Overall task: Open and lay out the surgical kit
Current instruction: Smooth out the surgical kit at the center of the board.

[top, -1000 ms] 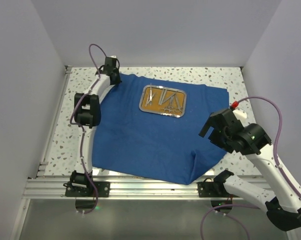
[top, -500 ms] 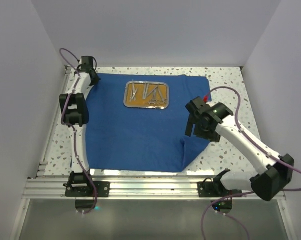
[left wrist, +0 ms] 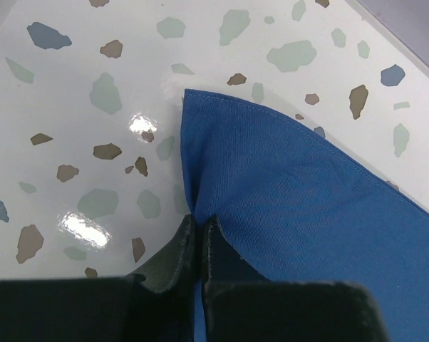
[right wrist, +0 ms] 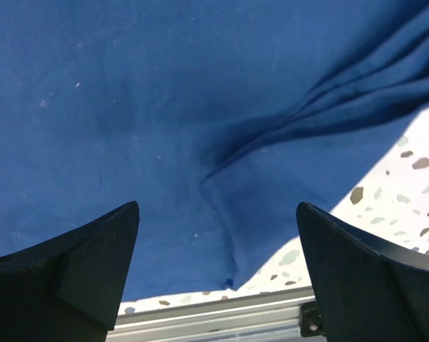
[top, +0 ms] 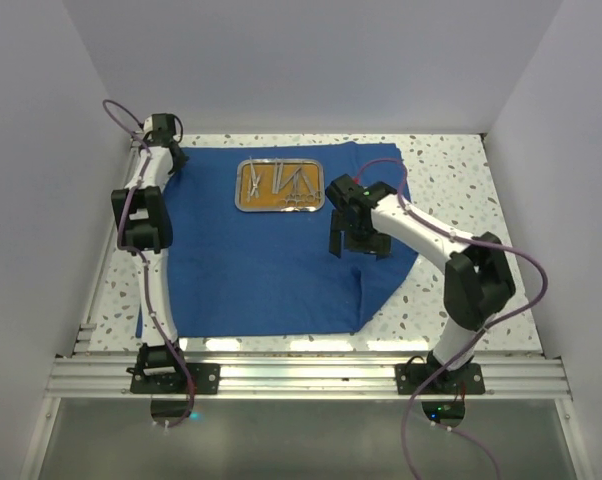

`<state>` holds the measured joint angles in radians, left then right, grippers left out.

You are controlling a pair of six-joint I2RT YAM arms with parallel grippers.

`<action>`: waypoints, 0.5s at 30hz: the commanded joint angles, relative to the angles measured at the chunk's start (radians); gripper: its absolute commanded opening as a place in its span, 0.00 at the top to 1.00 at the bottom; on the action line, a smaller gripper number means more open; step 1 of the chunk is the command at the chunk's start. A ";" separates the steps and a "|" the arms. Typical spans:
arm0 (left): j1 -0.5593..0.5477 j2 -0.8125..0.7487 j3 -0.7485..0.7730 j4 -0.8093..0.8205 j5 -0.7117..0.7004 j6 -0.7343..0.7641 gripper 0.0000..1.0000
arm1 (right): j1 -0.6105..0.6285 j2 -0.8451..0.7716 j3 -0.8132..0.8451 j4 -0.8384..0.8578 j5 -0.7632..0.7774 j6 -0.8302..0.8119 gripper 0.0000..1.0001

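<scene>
The royal-blue cloth wrap (top: 271, 260) lies spread over the table, its right side folded over itself (top: 381, 275). The small steel tray (top: 243, 196) with an orange-brown inside sits on its far part and holds thin silvery instruments (top: 286, 182). My left gripper (top: 171, 148) is at the far left and is shut on the cloth's corner (left wrist: 221, 142), pinched between its fingers (left wrist: 173, 251). My right gripper (top: 358, 240) hovers open and empty above the cloth (right wrist: 129, 107), just right of the tray; a fold (right wrist: 250, 192) runs below it.
The speckled white table (top: 451, 170) shows at the right and along the left edge. An aluminium rail (top: 301, 375) runs along the near edge and also shows in the right wrist view (right wrist: 214, 324). White walls enclose the left, back and right.
The left gripper has pulled the cloth corner further to the far left, dragging cloth and tray leftward. The right arm has moved leftward and lower over the cloth beside the tray.
</scene>
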<state>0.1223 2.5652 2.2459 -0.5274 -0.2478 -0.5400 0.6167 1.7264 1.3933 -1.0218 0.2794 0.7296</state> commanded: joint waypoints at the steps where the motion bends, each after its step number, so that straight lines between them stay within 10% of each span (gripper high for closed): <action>1: 0.014 -0.042 -0.019 0.021 -0.025 -0.006 1.00 | 0.008 0.077 0.050 -0.009 0.041 -0.030 0.06; 7: 0.019 -0.049 -0.034 0.030 -0.008 -0.005 1.00 | 0.008 0.024 -0.031 -0.017 0.060 -0.003 0.18; 14: 0.020 -0.051 -0.048 0.041 -0.005 -0.006 1.00 | 0.006 -0.014 -0.143 -0.004 0.063 0.016 1.00; 15: 0.019 -0.053 -0.049 0.041 -0.005 -0.005 1.00 | 0.006 -0.014 -0.154 -0.009 0.067 0.017 1.00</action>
<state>0.1234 2.5526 2.2173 -0.5011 -0.2424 -0.5396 0.6228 1.7470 1.2640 -1.0183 0.3191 0.7322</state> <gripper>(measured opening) 0.029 0.043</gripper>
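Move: The raised fold in the blue drape lies about 3 cm back and 2 cm right of the open right hand, roughly 6 cm below. From that hand, the instrument tray is some 27 cm ahead and 27 cm left; the drape's near right corner is about 17 cm back and 4 cm left. The left hand holds the far left corner; the fold lies some 37 cm back and 60 cm right of it. Lower the open right gripper onto the raised fold, then ease it back and to the right while still sinking, about 4 cm down and 3 cm each way in all. Shut the fingers almost completely during that backward drift, pinching the fold's cloth between the tips. Keep the left gripper still and closed on the far left corner. ##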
